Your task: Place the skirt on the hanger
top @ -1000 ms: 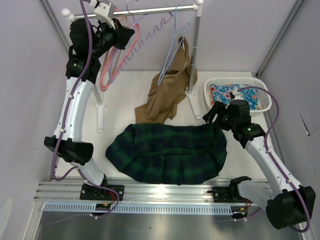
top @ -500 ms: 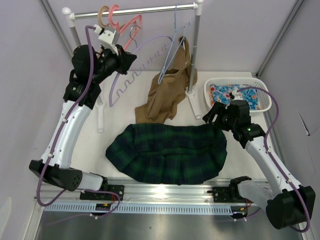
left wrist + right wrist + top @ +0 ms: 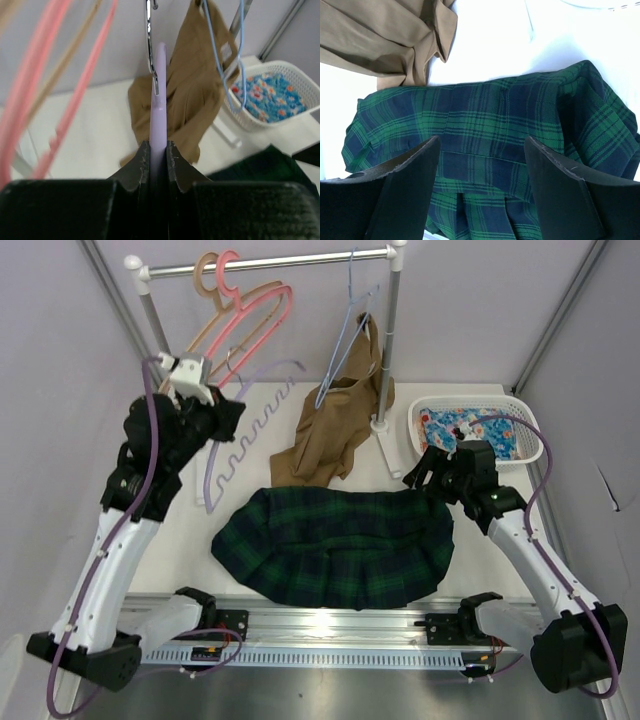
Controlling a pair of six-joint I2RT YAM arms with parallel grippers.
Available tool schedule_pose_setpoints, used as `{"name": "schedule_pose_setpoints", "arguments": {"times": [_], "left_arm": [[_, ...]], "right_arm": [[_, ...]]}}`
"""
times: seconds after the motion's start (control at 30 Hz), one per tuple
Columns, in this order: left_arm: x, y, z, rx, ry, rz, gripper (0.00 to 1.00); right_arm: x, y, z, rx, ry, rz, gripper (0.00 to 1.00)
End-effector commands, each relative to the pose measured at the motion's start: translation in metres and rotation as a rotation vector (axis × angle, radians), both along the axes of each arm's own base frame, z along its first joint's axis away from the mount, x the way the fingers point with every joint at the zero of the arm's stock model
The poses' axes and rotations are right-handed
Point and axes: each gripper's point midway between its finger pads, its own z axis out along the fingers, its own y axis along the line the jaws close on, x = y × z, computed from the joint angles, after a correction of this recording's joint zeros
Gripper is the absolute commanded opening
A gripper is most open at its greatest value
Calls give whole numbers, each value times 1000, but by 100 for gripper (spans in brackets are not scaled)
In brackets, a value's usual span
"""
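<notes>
The green and navy plaid skirt point(image 3: 330, 540) lies spread flat on the white table near the front edge. My left gripper point(image 3: 228, 418) is off the rail at the left, shut on the pale lavender hanger point(image 3: 250, 425). The hanger's wavy bar slants down over the table left of the skirt. In the left wrist view the hanger point(image 3: 159, 100) runs edge-on between the closed fingers of the left gripper point(image 3: 158, 145). My right gripper point(image 3: 425, 472) hovers open over the skirt's far right edge. The right wrist view shows plaid skirt cloth point(image 3: 470, 115) below the spread, empty right gripper point(image 3: 482, 142).
A clothes rail point(image 3: 290, 260) crosses the back, with a pink hanger point(image 3: 262, 315) and a tan hanger point(image 3: 210, 320) on it. A thin blue hanger point(image 3: 345, 350) carries a tan-brown garment point(image 3: 335, 430) that trails onto the table. A white basket point(image 3: 530, 430) holds blue floral cloth point(image 3: 470, 428).
My left arm has come down and toward the near left, carrying the lavender hanger off the rail. The pink and tan hangers stay on the rail. The right arm has not moved.
</notes>
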Motion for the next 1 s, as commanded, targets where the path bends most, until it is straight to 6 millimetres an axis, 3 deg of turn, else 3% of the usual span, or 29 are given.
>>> {"name": "schedule_pose_setpoints", "arguments": {"times": [0.0, 0.03, 0.1, 0.17, 0.2, 0.33, 0.57, 0.7, 0.8, 0.97], "left_arm": [[-34, 14, -42, -46, 111, 78, 0], [-43, 13, -45, -63, 117, 71, 0], [-57, 15, -73, -56, 167, 66, 0], [-78, 16, -76, -74, 158, 36, 0], [-85, 16, -91, -66, 196, 23, 0], [-124, 6, -99, -80, 217, -110, 0], [-171, 1, -124, -47, 312, -242, 0], [-196, -16, -137, -80, 364, -393, 0], [-215, -33, -145, -109, 377, -532, 0], [-227, -46, -146, -110, 360, -662, 0]], "right_arm": [[3, 2, 2, -12, -14, 31, 74], [2, 1, 0, -18, -8, 33, 74], [2, 1, -5, -30, 8, 42, 73], [1, 1, -12, -37, 27, 44, 70], [1, 0, -15, -38, 33, 46, 70], [-3, -1, -24, -50, 60, 44, 65], [-19, -9, -48, -100, 135, 25, 53], [-30, -13, -59, -124, 167, 10, 47], [-40, -17, -64, -145, 181, -4, 43], [-50, -25, -64, -163, 183, -30, 43]]}}
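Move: The skirt, where the left hand is taking the hanger it already holds, has its middle about 15 cm back, 15 cm right and 40 cm below. The brown garment is some 8 cm ahead, 14 cm right and 30 cm lower; the pink hanger hangs roughly 10 cm ahead, 4 cm left and 5 cm above. From the open right hand, the skirt's middle is about 12 cm back, 20 cm left and 17 cm down. Left swings the held hanger 20 cm back and down over the skirt; right sinks 7 cm, fingers half-closing. ##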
